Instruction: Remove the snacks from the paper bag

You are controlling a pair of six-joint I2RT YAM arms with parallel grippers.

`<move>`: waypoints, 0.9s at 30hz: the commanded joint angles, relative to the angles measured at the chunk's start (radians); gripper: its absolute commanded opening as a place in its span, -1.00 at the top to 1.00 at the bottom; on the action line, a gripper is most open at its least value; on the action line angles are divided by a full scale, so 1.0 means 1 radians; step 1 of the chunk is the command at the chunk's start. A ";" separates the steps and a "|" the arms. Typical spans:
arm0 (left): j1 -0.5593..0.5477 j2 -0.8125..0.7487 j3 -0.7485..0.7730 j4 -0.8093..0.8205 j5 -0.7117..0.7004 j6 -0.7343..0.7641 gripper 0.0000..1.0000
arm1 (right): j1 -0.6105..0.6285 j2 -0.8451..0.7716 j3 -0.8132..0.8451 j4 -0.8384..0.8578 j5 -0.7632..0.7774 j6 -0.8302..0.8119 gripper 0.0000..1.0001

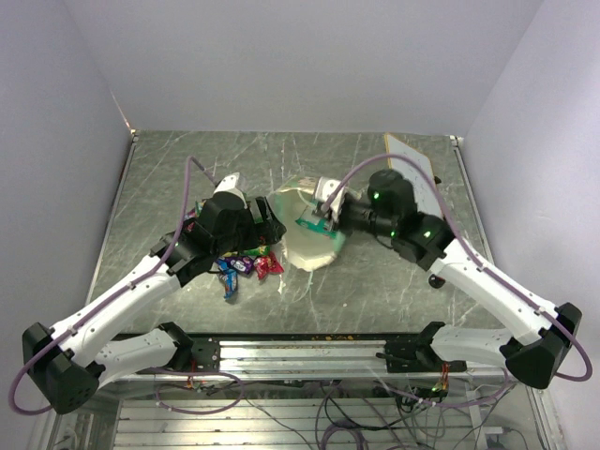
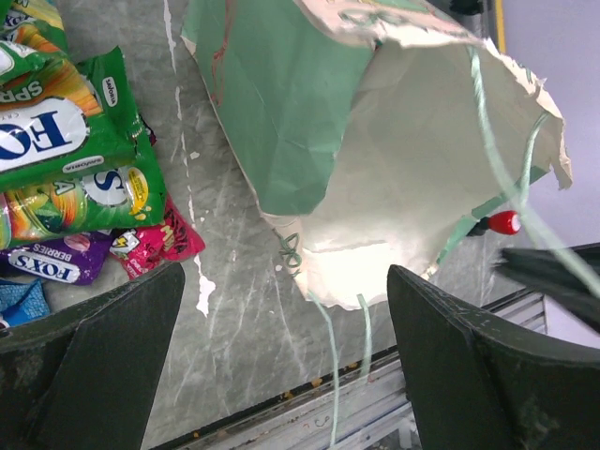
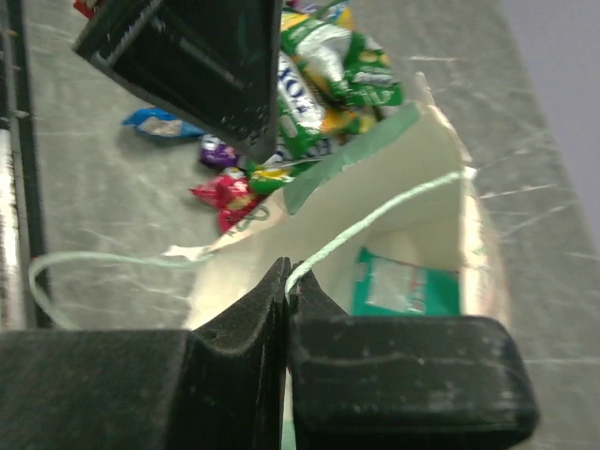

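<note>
The mint-green paper bag [image 1: 305,234] lies on its side mid-table with its cream inside [image 2: 412,159] facing the near edge. My right gripper [image 3: 287,272] is shut on the bag's string handle [image 3: 375,220] and holds the mouth open. It sits at the bag's far right side [image 1: 326,212]. A teal packet [image 3: 403,281] lies inside the bag. Several snacks [image 1: 239,262] in green, purple, red and blue lie in a pile left of the bag, also in the left wrist view [image 2: 75,150]. My left gripper [image 2: 286,272] is open and empty above the bag's mouth, at its left [image 1: 267,225].
A white whiteboard [image 1: 417,164] lies at the back right. A small red-capped knob [image 2: 504,222] shows past the bag's right edge. The table's near edge and metal rail [image 2: 375,394] run just below the bag's mouth.
</note>
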 commanded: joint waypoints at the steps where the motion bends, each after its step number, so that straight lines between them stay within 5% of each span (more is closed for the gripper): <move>1: 0.009 -0.076 -0.067 0.003 0.007 -0.056 -0.99 | 0.019 -0.029 -0.038 0.149 -0.065 0.194 1.00; 12: -0.007 -0.094 -0.189 0.359 0.278 -0.027 -0.99 | 0.025 -0.011 0.011 0.152 -0.055 0.314 1.00; 21: -0.271 -0.077 -0.287 0.686 0.025 0.263 -0.81 | 0.025 -0.010 0.086 0.126 0.049 0.330 1.00; 27: -0.350 0.097 -0.368 0.957 -0.102 0.372 -0.31 | 0.025 -0.018 0.111 0.126 0.117 0.316 1.00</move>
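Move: The bag's near rim, its loose handle hanging from it, lies about 11 cm to the right of the open left gripper, 6 cm back and some 9 cm below. From that gripper, the teal packet inside the bag is about 14 cm right, 4 cm ahead and 16 cm down; the red packet on the table is 5 cm back, 1 cm right and 21 cm down. The right gripper already holds the far handle, with the near rim about 6 cm back, 1 cm left and 13 cm below. Swing the left gripper about 10 cm right and 6 cm back, across the bag's mouth to its near rim and hanging handle. Dip slightly, rise, then come down level again, turning clockwise and tipping the fingers up some 20 degrees as they begin to close. Keep the right gripper shut on the far handle and, after a small dip backwards, raise it about 6 cm, fingers tilting upward. ##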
